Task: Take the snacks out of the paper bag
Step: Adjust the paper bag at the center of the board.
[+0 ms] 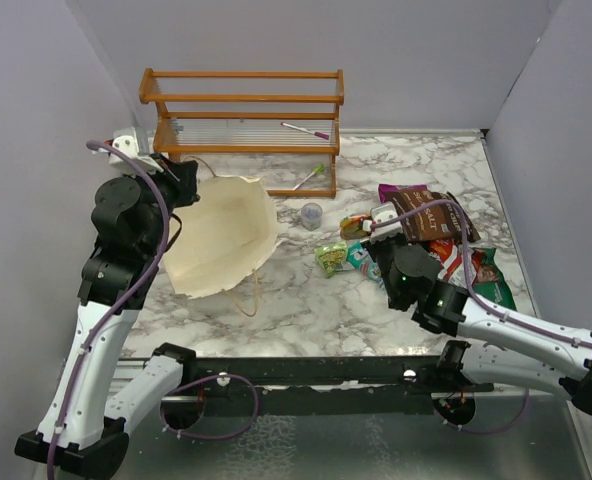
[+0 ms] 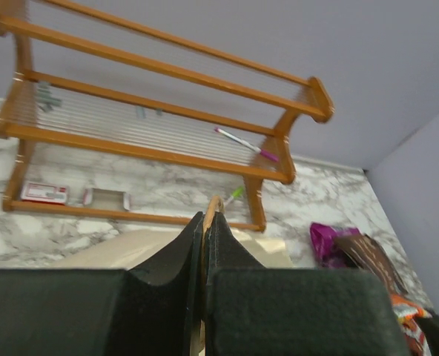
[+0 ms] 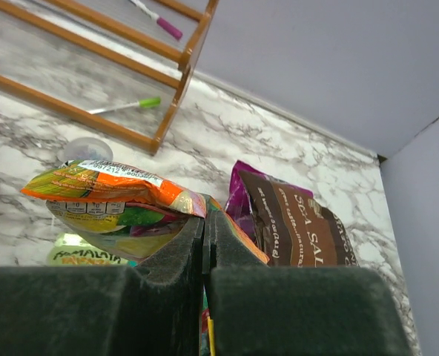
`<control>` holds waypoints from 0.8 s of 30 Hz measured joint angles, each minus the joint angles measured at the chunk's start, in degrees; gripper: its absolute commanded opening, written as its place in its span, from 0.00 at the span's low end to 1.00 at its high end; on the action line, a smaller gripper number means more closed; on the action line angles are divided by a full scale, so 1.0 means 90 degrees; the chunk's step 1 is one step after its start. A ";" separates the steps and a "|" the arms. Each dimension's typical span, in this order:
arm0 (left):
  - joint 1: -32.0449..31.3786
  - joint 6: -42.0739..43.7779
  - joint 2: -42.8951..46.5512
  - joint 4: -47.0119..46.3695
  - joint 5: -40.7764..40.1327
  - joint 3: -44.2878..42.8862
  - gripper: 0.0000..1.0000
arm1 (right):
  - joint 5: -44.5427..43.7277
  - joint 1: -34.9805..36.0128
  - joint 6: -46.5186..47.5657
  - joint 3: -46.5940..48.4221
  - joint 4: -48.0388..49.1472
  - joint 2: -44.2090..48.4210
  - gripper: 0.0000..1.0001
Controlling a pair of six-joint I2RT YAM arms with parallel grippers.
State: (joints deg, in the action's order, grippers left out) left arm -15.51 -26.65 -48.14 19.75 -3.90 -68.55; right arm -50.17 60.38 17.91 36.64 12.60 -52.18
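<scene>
The cream paper bag hangs over the marble table, its mouth up. My left gripper is shut on the bag's tan string handle at its far left corner. To the right lie snacks: a dark brown packet, a purple one, a green one, a teal one and a red one. My right gripper is shut on an orange packet, held above the pile.
A wooden rack with pens stands along the back wall. A small clear cup stands between the bag and the packets. Grey walls close in on both sides.
</scene>
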 measured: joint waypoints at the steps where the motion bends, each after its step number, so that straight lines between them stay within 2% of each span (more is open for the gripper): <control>1: 0.0000 0.0063 -0.0005 -0.0010 -0.0206 -0.0024 0.00 | 0.0075 -0.0141 -0.0112 0.0005 -0.0087 -0.0119 0.01; 7: 0.0000 0.0612 -0.0260 -0.0061 -0.1532 -0.0393 0.00 | 0.0476 -0.0588 -0.0542 0.0114 -0.0408 -0.0503 0.01; 13: 0.0002 0.0782 -0.0920 0.0041 -0.2137 -0.0687 0.00 | 0.0743 -0.0639 -0.0755 0.0328 -0.0423 -0.0644 0.01; 16: 0.0002 0.0614 -0.1302 0.0299 -0.1967 -0.0957 0.00 | 0.0845 -0.0668 -0.0804 0.0398 -0.0423 -0.0775 0.01; 19: 0.0007 0.0272 -0.1610 0.0525 -0.1423 -0.1445 0.00 | 0.0920 -0.0704 -0.0840 0.0410 -0.0425 -0.0894 0.01; 24: 0.0005 -0.0357 -0.1562 0.0699 -0.0520 -0.2050 0.00 | 0.1039 -0.0724 -0.0920 0.0408 -0.0476 -0.0954 0.01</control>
State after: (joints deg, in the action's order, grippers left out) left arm -15.46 -29.87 -62.19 26.04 -8.58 -87.00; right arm -40.82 53.87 9.63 40.32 8.32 -60.77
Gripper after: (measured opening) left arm 0.020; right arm 0.016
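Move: The left hand grips the paper bag's upper handle; the bag's middle is roughly 20 cm beneath and 2 cm ahead, mouth facing back. The centre of the board is about 4 cm ahead, 16 cm right and 40 cm below. The right hand pinches an orange packet; the small green packet lies some 4 cm ahead, 5 cm left and 23 cm down, with the cup 12 cm ahead, 8 left, and the brown bag 12 ahead, 14 right. Leftward and forward first, the left hand swings the paper bag by its handle, about 5 cm sideways while turning nearly 20 degrees counter-clockwise, then dips slightly and sweeps back right and up, undoing most of the turn, fingers still shut. Meanwhile the right hand eases down, forward and a little left, tipping down slightly, bringing its pinched orange packet towards the small green packet. ##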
